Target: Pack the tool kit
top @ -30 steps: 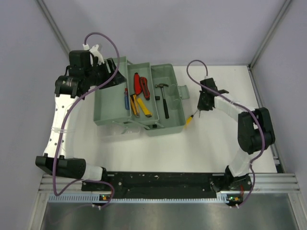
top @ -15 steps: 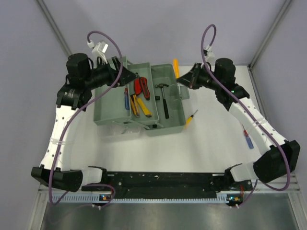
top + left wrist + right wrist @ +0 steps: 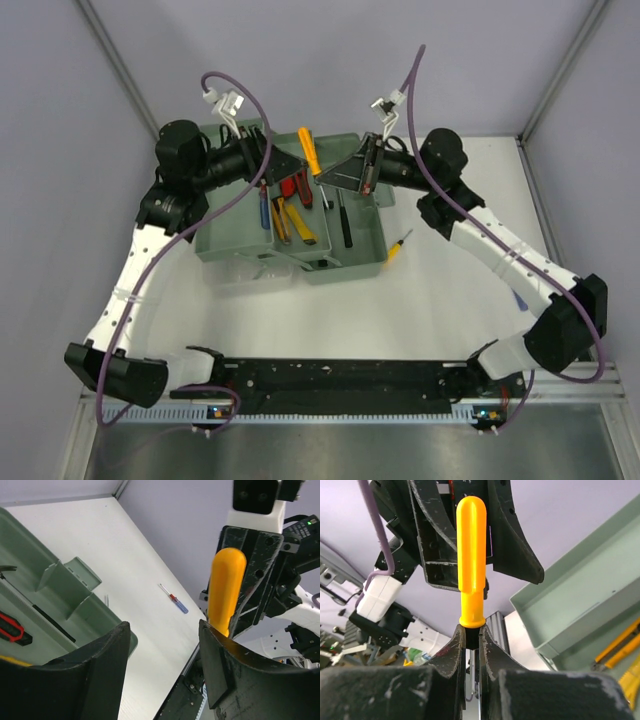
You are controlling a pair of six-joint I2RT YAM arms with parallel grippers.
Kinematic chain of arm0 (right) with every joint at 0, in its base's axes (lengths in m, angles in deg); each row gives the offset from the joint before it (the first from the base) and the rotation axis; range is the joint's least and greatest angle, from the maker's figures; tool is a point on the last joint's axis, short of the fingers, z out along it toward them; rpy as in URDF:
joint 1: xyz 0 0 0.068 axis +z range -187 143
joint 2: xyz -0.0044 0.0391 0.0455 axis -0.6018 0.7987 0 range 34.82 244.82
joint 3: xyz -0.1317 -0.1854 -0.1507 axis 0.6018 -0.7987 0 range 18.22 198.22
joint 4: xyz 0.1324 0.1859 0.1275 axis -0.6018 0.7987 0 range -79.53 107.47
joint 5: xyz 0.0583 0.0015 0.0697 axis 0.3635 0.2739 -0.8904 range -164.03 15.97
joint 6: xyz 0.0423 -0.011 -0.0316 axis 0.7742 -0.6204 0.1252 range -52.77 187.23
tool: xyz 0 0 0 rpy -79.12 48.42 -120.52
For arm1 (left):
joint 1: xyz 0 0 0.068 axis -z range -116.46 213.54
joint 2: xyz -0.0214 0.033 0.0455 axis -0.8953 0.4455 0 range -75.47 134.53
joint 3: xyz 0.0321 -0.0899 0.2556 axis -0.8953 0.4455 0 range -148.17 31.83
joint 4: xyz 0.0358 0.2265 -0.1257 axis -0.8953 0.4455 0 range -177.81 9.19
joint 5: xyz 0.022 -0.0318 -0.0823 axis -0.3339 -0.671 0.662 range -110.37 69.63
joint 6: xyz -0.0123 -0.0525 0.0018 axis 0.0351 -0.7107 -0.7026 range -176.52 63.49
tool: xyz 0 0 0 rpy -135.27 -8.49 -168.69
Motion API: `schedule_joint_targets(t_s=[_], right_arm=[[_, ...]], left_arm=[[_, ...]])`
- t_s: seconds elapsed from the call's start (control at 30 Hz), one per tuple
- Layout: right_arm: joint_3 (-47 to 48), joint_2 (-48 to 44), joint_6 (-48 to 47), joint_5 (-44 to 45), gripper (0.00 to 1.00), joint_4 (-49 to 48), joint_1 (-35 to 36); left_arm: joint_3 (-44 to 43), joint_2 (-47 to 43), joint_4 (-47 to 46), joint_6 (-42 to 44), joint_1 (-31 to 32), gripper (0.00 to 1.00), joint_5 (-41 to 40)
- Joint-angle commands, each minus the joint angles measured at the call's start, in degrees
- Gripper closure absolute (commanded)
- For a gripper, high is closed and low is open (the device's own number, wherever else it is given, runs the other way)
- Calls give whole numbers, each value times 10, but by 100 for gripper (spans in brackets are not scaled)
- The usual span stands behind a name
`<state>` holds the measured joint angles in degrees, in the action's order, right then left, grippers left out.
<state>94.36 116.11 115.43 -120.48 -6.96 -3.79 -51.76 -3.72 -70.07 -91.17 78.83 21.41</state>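
Note:
The grey-green toolbox (image 3: 360,255) lies open with its tiered trays spread. Above it my right gripper (image 3: 324,172) (image 3: 472,630) is shut on the black collar of a yellow-handled screwdriver (image 3: 308,150) (image 3: 471,555), whose handle points to the back, past the tips of my left gripper (image 3: 280,160) (image 3: 162,630). The left gripper is open. In the left wrist view the yellow handle (image 3: 226,590) stands just beyond the right finger (image 3: 225,675), not between the jaws. The trays hold red pliers (image 3: 293,185), a blue-handled screwdriver (image 3: 264,212), yellow-handled tools (image 3: 297,224) and a black hammer (image 3: 343,215).
A small yellow screwdriver (image 3: 398,247) lies on the white table just right of the toolbox. A small blue and red screwdriver (image 3: 175,599) lies further right, by my right arm. Grey walls close in the back and both sides.
My right gripper has swung left from the table's right side to above the toolbox, carrying the yellow-handled screwdriver. My left gripper has moved right to meet it.

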Motion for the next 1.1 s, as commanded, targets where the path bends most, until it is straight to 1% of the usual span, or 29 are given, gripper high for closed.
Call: schedule_joint_targets(t_s=[0.0,0.17,0.43,0.53,0.63,0.7,0.8,0.83,0.93,1.07], right_arm=[[1,26,72,-25,100,-109,24],[4,36,80,-14,100,-114,26],[-12,33,95,13,100,-132,26],[-14,26,75,31,100,-110,26],[-6,26,52,26,100,-89,31],[1,29,36,20,100,-74,40],[9,34,30,11,100,-81,55],[11,37,32,10,100,-85,58],[16,44,34,14,100,-80,67],[18,47,36,26,100,-67,66]], left_arm=[[11,-33,-80,1,8,39,30],[30,-60,-104,9,10,39,25],[33,-78,-104,19,9,42,-4],[32,-84,-104,16,10,42,-20],[26,-81,-105,7,10,41,-25],[29,-77,-117,-8,11,39,-14],[32,-63,-120,-27,14,39,-9],[33,-58,-119,-32,15,40,-10],[33,-51,-114,-44,16,49,-16],[25,-47,-88,-36,16,70,-31]])
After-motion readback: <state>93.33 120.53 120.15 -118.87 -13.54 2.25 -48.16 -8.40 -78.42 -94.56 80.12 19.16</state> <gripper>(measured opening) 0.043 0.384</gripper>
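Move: The right hand still pinches the yellow screwdriver below its handle, which slants up and forward; the half-open left fingers lie about 7 cm to its left, 5 cm farther out and 1 cm higher. From the left hand the handle's middle is some 5 cm to the right, 1 cm back and 3 cm above. Down in the box, roughly 34 cm below the left hand, the yellow knife lies 8 cm ahead and 1 cm right, and the hammer 14 cm ahead and 13 cm right. The left hand draws back some 3 cm and rises 4, tipping its fingers up about 10 degrees, then eases a little forward and down and starts closing its fingers with the handle's upper half between them. The right hand keeps its pinch and first wavers a little, then carries the screwdriver towards them, about 4 cm left in all, with some 2 cm back and slightly down at the end. ##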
